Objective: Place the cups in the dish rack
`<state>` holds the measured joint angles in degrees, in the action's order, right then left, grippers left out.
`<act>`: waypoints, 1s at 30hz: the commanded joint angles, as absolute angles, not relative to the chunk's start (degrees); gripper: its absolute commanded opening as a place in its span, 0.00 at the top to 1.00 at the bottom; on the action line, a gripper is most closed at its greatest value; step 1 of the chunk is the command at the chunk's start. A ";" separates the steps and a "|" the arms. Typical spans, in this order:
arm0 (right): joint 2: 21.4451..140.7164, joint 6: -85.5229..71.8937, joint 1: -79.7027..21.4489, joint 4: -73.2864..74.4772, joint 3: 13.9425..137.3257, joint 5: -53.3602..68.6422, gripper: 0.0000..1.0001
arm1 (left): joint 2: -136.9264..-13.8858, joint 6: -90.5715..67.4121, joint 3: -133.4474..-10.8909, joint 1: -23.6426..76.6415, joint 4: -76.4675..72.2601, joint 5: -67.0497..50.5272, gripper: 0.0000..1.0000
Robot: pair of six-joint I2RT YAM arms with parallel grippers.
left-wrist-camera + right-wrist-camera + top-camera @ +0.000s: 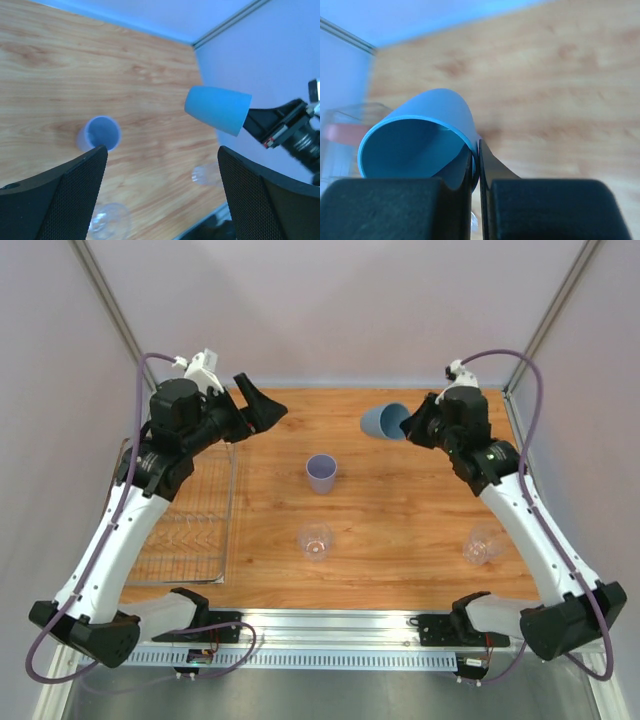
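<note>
My right gripper is shut on the rim of the blue cup, holding it on its side above the far part of the table. In the right wrist view one finger is inside the blue cup and the other outside, at my right gripper. My left gripper is open and empty, raised past the far end of the dish rack. A lavender cup stands upright mid-table. Two clear cups stand nearer the front. The left wrist view shows the blue cup and the lavender cup.
The rack lies along the table's left edge, partly under my left arm. In the right wrist view a blurred pink shape shows at the far left, in the rack's direction. Grey walls close in the table on three sides.
</note>
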<state>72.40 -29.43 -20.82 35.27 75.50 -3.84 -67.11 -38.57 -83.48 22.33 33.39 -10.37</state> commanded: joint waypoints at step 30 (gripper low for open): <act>70.93 -29.10 -30.06 -7.21 77.61 1.24 1.00 | -85.87 -99.40 -95.54 31.64 4.05 -8.61 0.04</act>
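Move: Out to the left hand's right, some 24 cm, about 5 cm farther out and roughly 10 cm lower, is the blue cup, lying sideways off the right fingers with its middle about 5 cm to their left. The left gripper is some 28 cm left of the right hand, 4 cm back and 10 cm higher. On the table 33 cm below the left hand, the purple cup stands 6 cm ahead and 9 cm right, the clear cup 11 cm back and 7 cm right. Lifting the blue cup about 18 cm and carrying it some 10 cm left, the right hand tips its fingers up and keeps its pinch on the rim. The left hand comes to meet the cup's closed end, up, then right and forward with a small dip, then up again, rolling some 55 degrees with its left side going down, its fingers staying wide open. ##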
